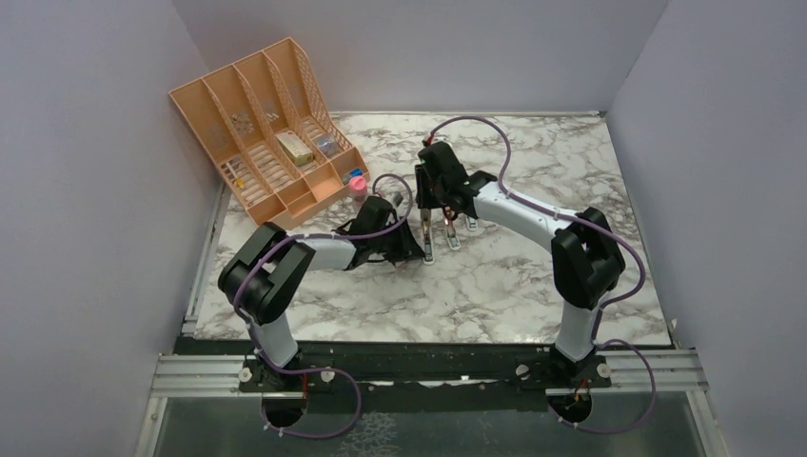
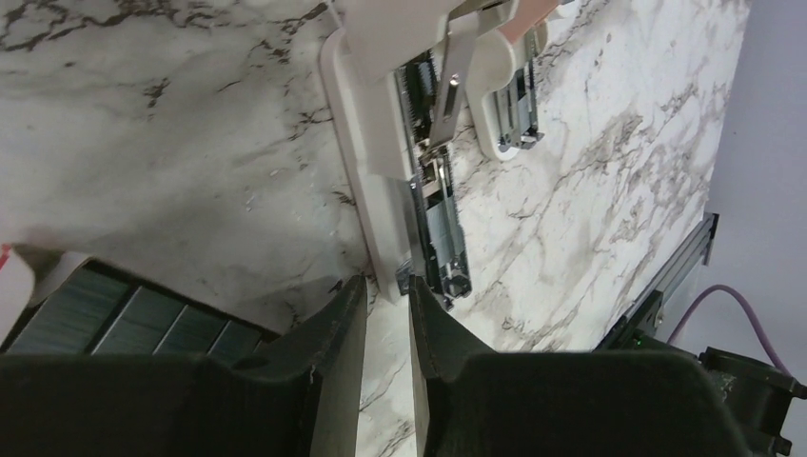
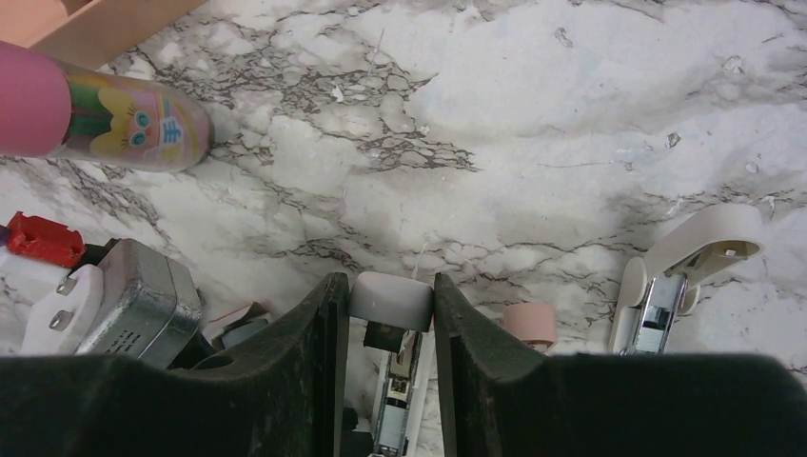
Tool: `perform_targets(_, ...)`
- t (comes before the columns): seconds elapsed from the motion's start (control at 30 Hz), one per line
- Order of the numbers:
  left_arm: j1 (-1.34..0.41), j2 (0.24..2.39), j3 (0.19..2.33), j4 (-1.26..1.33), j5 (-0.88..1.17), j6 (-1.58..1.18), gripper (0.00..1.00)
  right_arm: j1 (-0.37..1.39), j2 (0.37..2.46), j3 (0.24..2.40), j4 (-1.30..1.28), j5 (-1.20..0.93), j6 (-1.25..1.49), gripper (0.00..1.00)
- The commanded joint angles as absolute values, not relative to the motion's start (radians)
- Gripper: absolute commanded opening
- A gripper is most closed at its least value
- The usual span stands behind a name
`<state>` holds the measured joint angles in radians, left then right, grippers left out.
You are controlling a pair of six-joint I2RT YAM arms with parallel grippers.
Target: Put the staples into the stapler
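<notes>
The stapler (image 2: 381, 171) lies on the marble with its white base towards me and its metal channel (image 2: 442, 228) uncovered; a grey strip shows inside the channel. Its lid (image 3: 390, 297) is raised, and my right gripper (image 3: 388, 286) is shut on the lid's rounded end. My left gripper (image 2: 387, 286) stands at the near end of the base, jaws a narrow gap apart with that end between their tips. The staples (image 2: 124, 319) lie as grey strips in a flat tray just left of that gripper. From above, both grippers (image 1: 416, 249) (image 1: 440, 214) meet over the stapler (image 1: 430, 238).
A second white stapler (image 3: 680, 276) (image 2: 514, 95) lies open just right of the first. A pink-capped bottle (image 3: 124, 119) (image 1: 359, 186) stands at the back left, beside a peach desk organizer (image 1: 266, 124). A red sleeve (image 3: 38, 238) lies left.
</notes>
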<state>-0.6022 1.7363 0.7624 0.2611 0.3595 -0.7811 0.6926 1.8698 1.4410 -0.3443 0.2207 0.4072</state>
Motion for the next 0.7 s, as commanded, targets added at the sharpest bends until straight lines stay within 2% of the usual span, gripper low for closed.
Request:
perform_targets(0.0,-0.615,1.764,0.8,0.307,0.4,-0.775,0.23,0.694,1.825,1.419,-0.324,0.19,0.429,0.32)
perform_targets(0.1,-0.618,1.775,0.799,0.311,0.395,-0.782,0.21,0.694,1.822,1.412,-0.325,0.186,0.434,0.32)
perform_targets(0.27,-0.62,1.787,0.77,0.311,0.373,-0.803,0.09,0.694,1.81,1.4,-0.33,0.176,0.437,0.31)
perform_targets(0.4,-0.62,1.795,0.747,0.311,0.352,-0.813,0.04,0.695,1.796,1.381,-0.342,0.152,0.437,0.31)
perform_targets(0.67,-0.62,1.811,0.733,0.31,0.335,-0.83,0.01,0.694,1.787,1.381,-0.45,0.045,0.444,0.3)
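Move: The near end of the long white stapler's base lies roughly 2 cm to the left hand's right and 1 cm below it, level fore and aft. The staple box is about 5 cm to its left and 1 cm farther out, the pink stapler about 6 cm right and 5 cm ahead. The right hand already holds the white stapler's raised lid; its magazine lies some 8 cm back and 8 cm below, the pink stapler 6 cm right and 6 cm back, 9 cm lower. To the right by about 1 cm and slightly down, the left hand eases in to the near end of the white stapler's base, its parted fingers closing almost fully at the base's edge; a grip can't be made out. The right hand keeps its hold on the raised lid and, starting a little later, draws it back some 1.5 cm towards the magazine, nearly level. ##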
